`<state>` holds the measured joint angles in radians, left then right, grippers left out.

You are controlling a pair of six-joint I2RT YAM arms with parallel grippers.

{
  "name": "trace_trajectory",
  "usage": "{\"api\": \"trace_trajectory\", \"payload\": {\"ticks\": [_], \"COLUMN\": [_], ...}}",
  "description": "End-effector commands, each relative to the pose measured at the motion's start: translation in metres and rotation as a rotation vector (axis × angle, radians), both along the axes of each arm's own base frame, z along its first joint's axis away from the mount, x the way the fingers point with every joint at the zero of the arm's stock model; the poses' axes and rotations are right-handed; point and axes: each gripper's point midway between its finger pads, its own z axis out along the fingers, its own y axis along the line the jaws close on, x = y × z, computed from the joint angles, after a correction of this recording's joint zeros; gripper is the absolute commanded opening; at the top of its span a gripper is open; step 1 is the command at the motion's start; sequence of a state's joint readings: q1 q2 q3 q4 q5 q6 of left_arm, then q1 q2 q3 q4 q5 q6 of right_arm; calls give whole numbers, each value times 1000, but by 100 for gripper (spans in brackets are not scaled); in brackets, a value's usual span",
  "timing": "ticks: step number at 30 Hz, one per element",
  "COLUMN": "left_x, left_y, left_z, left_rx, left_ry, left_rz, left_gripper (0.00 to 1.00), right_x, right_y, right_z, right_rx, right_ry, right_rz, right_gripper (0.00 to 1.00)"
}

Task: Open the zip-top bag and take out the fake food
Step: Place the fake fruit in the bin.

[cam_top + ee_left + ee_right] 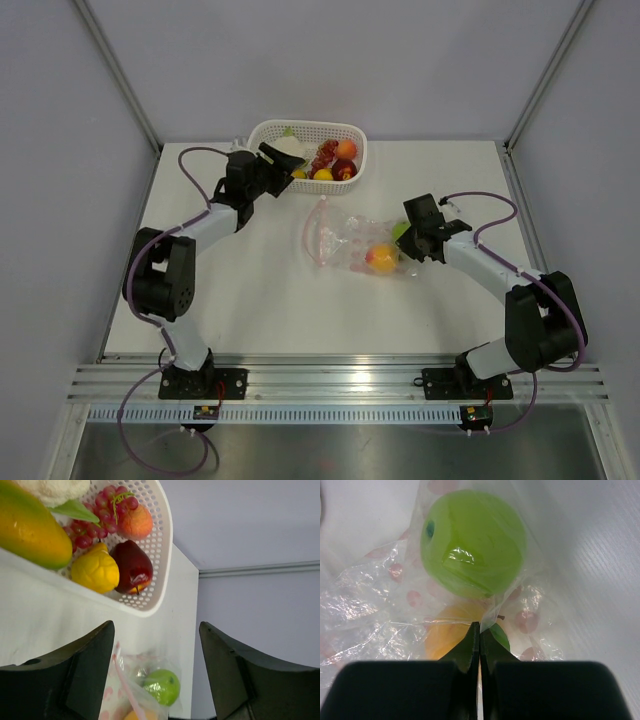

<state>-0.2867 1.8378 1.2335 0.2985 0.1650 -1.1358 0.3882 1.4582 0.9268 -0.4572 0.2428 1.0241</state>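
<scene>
The clear zip-top bag [345,240] with its pink strip [322,232] lies mid-table, mouth toward the left. Inside it are two pieces of fake food: a green apple [472,542] and an orange-yellow fruit [447,635]. My right gripper [479,627] is shut, pinching a fold of the bag's film at its right end, beside the apple [400,232]. My left gripper [157,627] stands open with nothing in it, raised next to the left end of the white basket [352,133]. The bag [127,690] and apple [162,686] show far off between its fingers.
The perforated basket [157,555] at the back holds more fake food: cauliflower [55,489], a green-orange mango [30,527], grapes [97,517], a peach [135,522], a yellow lemon [95,570] and a dark red apple [132,567]. Grey walls close in the table.
</scene>
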Motion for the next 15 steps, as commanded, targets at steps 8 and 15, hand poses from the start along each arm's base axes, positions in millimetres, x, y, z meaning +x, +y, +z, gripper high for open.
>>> {"api": "trace_trajectory", "payload": {"ticks": [8, 15], "left_x": [-95, -128], "left_y": [-11, -23], "left_z": [-5, -28], "left_rx": [-177, -198], "left_ry": [-62, -32], "left_rz": [-170, -250], "left_gripper": [58, 36], "right_x": [6, 7], "right_y": [1, 1], "right_z": [6, 5], "right_rx": [12, 9], "right_ry": [-27, -22], "right_rz": [8, 9], "right_gripper": [0, 0]}}
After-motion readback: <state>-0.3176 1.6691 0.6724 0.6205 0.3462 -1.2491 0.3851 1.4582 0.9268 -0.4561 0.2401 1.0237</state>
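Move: The orange fruit in the bag lies about 20 cm to the right of the empty left hand, 17 cm back and some 15 cm below it; the green apple is some 6 cm farther out than that fruit and 4 cm to its right. The bag's open mouth is nearer, 10 cm back and 6 cm right, while the bin's middle lies 7 cm ahead and 3 cm right. From the right hand the orange fruit is 4 cm left, level ahead, just below. The right fingers stay shut on the bag's film and hold still, while the empty left hand leaves the bin and swings back about 12 cm towards the bag's open mouth, at first level and then sinking some 8 cm. Its fingers narrow from wide to under half open, and the wrist tips slightly down and turns a little clockwise; it touches nothing yet. ##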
